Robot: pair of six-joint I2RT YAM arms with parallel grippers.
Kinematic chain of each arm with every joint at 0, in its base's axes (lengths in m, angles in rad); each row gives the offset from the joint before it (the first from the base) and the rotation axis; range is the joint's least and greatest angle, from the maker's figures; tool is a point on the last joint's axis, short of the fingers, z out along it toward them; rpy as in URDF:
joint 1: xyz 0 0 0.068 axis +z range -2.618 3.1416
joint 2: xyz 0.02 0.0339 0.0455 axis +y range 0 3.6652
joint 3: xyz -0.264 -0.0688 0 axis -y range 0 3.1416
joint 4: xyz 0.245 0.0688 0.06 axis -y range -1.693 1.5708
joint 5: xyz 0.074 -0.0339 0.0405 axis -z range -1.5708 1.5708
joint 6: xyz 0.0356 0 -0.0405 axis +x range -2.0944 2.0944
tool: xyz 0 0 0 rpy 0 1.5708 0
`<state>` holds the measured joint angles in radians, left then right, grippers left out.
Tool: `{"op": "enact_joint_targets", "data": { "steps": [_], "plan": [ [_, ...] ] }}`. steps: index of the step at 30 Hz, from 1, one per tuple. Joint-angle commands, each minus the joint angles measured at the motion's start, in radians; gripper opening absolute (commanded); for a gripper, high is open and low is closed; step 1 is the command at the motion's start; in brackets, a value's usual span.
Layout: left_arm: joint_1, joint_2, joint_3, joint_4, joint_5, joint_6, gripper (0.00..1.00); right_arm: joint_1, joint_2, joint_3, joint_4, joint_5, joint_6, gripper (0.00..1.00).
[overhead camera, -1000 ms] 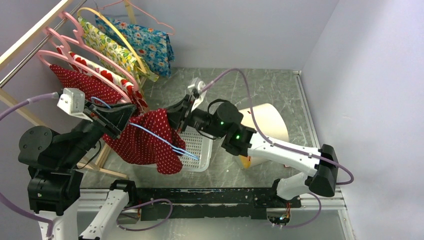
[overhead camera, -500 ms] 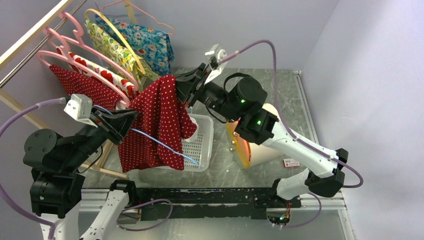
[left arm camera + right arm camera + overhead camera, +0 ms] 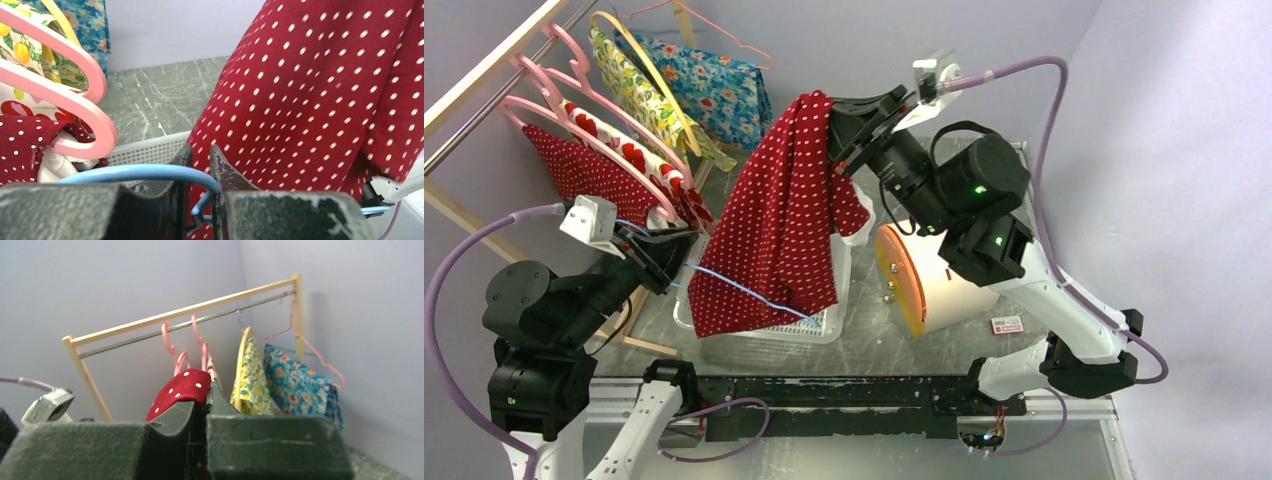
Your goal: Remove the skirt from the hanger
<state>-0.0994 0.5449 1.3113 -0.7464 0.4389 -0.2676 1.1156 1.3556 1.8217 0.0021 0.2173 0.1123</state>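
Note:
The red white-dotted skirt (image 3: pixel 779 215) hangs long from its top edge, which is pinched in my right gripper (image 3: pixel 829 110) high above the basket. In the right wrist view a fold of the skirt (image 3: pixel 182 387) bulges out of the shut right gripper (image 3: pixel 206 390). The thin blue wire hanger (image 3: pixel 744 290) crosses the skirt's lower part. Its hook (image 3: pixel 150 172) sits between the fingers of my left gripper (image 3: pixel 200 165), which is shut on it. In the top view the left gripper (image 3: pixel 672 265) is left of the skirt. Whether the skirt (image 3: pixel 320 90) still hangs on the wire is hidden.
A white mesh basket (image 3: pixel 824 325) lies under the skirt. A wooden clothes rack (image 3: pixel 484 65) at the left carries pink hangers (image 3: pixel 594 140) and floral garments (image 3: pixel 714 85). A cream cylinder with an orange rim (image 3: pixel 934 275) lies right of the basket, a small card (image 3: pixel 1006 324) beside it.
My right gripper has risen and moved to the right, pulling the skirt up and stretching it out. The left gripper has kept hold of the blue hanger near the same spot.

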Motion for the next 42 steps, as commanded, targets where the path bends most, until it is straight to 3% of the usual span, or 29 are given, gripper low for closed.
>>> {"op": "enact_joint_targets", "data": {
  "steps": [1,8,12,21,26,31,42],
  "plan": [
    [0.007,0.004,0.01,-0.022,0.009,0.02,0.07,-0.006,-0.028,0.08,-0.007,0.151,-0.092,0.0],
    [0.007,-0.013,0.022,-0.046,-0.056,0.021,0.07,-0.006,-0.065,0.075,-0.063,0.436,-0.221,0.0],
    [0.007,-0.012,0.028,-0.07,-0.13,0.002,0.07,-0.006,-0.103,0.013,-0.036,0.479,-0.3,0.0],
    [0.008,-0.042,0.005,-0.061,-0.266,-0.08,0.07,-0.016,0.014,0.062,-0.083,0.61,-0.434,0.0],
    [0.007,-0.023,0.057,-0.088,-0.256,-0.087,0.07,-0.098,0.141,0.144,-0.26,0.451,-0.333,0.0],
    [0.007,-0.008,0.106,-0.116,-0.239,-0.125,0.07,-0.166,0.242,0.183,-0.333,0.282,-0.221,0.0],
    [0.007,-0.007,0.134,-0.121,-0.22,-0.145,0.07,-0.175,0.218,-0.023,-0.248,-0.176,0.02,0.0]
  ]
}}
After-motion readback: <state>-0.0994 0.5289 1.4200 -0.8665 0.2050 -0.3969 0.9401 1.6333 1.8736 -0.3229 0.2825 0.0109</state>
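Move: The dotted skirt, held high in the right hand, hangs around the blue hanger, its middle about 5 cm ahead of the left hand, 13 cm to its right and 3 cm higher. From the right hand the basket is roughly 58 cm below, 15 cm left and 2 cm ahead; the hanger's middle is 9 cm back, 9 cm left and 23 cm down; the drum is 20 cm right, 2 cm ahead and 52 cm down. The skirt stays pinched in the right hand, drawn about 10 cm to the right and a little forward, then swung on forward and back leftward while sinking some 18 cm towards the basket, fingers tipping to point downward. The left hand keeps its grip on the blue hanger and shifts about 3.5 cm left, turning some 15 degrees counter-clockwise. ##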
